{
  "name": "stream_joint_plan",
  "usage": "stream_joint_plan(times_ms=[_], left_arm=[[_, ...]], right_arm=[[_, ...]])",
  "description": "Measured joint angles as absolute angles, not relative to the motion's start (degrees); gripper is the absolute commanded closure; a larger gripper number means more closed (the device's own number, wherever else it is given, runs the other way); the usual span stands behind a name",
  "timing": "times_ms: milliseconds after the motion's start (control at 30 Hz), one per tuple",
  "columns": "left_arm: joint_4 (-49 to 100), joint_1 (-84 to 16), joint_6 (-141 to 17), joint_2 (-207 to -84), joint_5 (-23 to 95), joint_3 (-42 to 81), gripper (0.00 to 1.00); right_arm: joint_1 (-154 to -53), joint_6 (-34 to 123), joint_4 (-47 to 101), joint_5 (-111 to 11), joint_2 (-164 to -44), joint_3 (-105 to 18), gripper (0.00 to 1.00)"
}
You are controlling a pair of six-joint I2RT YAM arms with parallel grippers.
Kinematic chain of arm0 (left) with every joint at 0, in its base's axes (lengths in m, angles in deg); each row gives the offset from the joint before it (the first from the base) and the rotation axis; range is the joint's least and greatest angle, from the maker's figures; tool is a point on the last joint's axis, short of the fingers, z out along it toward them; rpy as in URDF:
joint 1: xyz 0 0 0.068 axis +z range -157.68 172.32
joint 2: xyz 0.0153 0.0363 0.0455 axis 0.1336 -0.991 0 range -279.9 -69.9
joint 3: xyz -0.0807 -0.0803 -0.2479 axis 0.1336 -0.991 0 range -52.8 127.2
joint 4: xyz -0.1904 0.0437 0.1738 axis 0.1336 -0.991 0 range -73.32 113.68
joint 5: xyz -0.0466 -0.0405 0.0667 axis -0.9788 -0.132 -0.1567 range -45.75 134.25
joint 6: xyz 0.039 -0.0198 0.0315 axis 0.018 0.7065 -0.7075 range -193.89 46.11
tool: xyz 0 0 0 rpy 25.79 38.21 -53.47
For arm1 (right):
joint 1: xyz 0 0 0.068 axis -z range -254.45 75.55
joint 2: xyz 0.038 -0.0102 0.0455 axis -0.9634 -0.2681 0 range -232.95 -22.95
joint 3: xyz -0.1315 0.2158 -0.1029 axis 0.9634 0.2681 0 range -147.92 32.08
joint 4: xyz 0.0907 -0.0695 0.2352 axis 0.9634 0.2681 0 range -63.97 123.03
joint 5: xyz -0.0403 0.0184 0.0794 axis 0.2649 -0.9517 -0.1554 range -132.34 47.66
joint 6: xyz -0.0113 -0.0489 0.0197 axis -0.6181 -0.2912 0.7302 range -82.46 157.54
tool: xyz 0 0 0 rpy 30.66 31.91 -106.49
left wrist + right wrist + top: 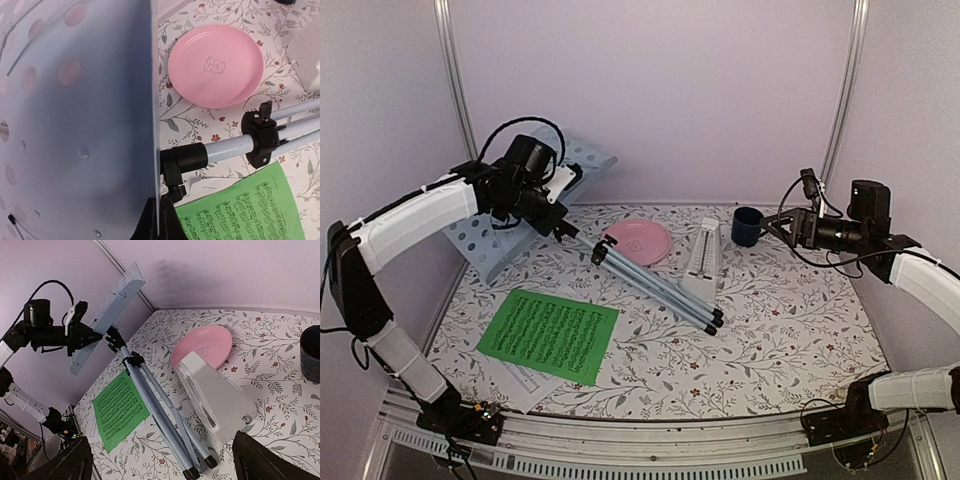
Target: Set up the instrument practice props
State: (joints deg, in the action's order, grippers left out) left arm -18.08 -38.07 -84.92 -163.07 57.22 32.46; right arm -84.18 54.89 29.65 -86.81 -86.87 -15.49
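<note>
The pale grey-blue perforated music stand lies tilted, its panel raised at the back left. Its folded tripod legs slant down to the table beside the white pyramid metronome. My left gripper is shut on the panel's thin edge, its fingertips pinching it just below the pole clamp. The green music sheet lies flat at front left, with the white music sheet mostly hidden under it. My right gripper hangs open and empty at the back right, looking down on the metronome.
A pink plate lies at the back centre, between the stand's legs and the wall. A dark blue mug stands just left of my right gripper. The floral table is enclosed by lilac walls at the left, back and right.
</note>
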Motion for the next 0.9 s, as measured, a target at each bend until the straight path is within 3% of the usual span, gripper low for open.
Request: stream_joint_plan(times_ms=[533, 900], left_arm=[[-4.96, -59.21, -115.69, -144.05, 71.27, 30.23, 1.0], [10.56, -71.99, -141.44, -144.66, 78.29, 27.93, 1.0]], right_arm=[[-84.18, 57.16, 27.62, -87.38, -80.88, -14.85, 0.01], [-87.77, 59.32, 21.82, -84.36, -75.61, -11.88, 0.0]])
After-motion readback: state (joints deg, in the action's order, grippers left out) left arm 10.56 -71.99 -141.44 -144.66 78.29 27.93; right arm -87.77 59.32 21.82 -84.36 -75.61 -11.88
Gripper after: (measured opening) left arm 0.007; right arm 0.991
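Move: The left hand already holds the music stand by its perforated desk, legs slanting down to the right. The open table right of the green sheet lies about 22 cm back, 27 cm to its right and 21 cm below. From that hand the green sheet is some 20 cm back and 2 cm left, the pink plate 6 cm ahead and 21 cm right, the metronome roughly level and 37 cm right. For the right hand, that open spot is about 13 cm back and 28 cm left, 26 cm below. Up first and fastest, the left hand hauls the music stand about 21 cm higher while drawing back and to the right over the table, some 14 cm each way. Its shut fingers keep their pinch on the desk's edge as the wrist tips up some 50 degrees and turns clockwise, bringing the legs under the desk. The open, empty right hand rises about 6 cm and backs off slightly. ##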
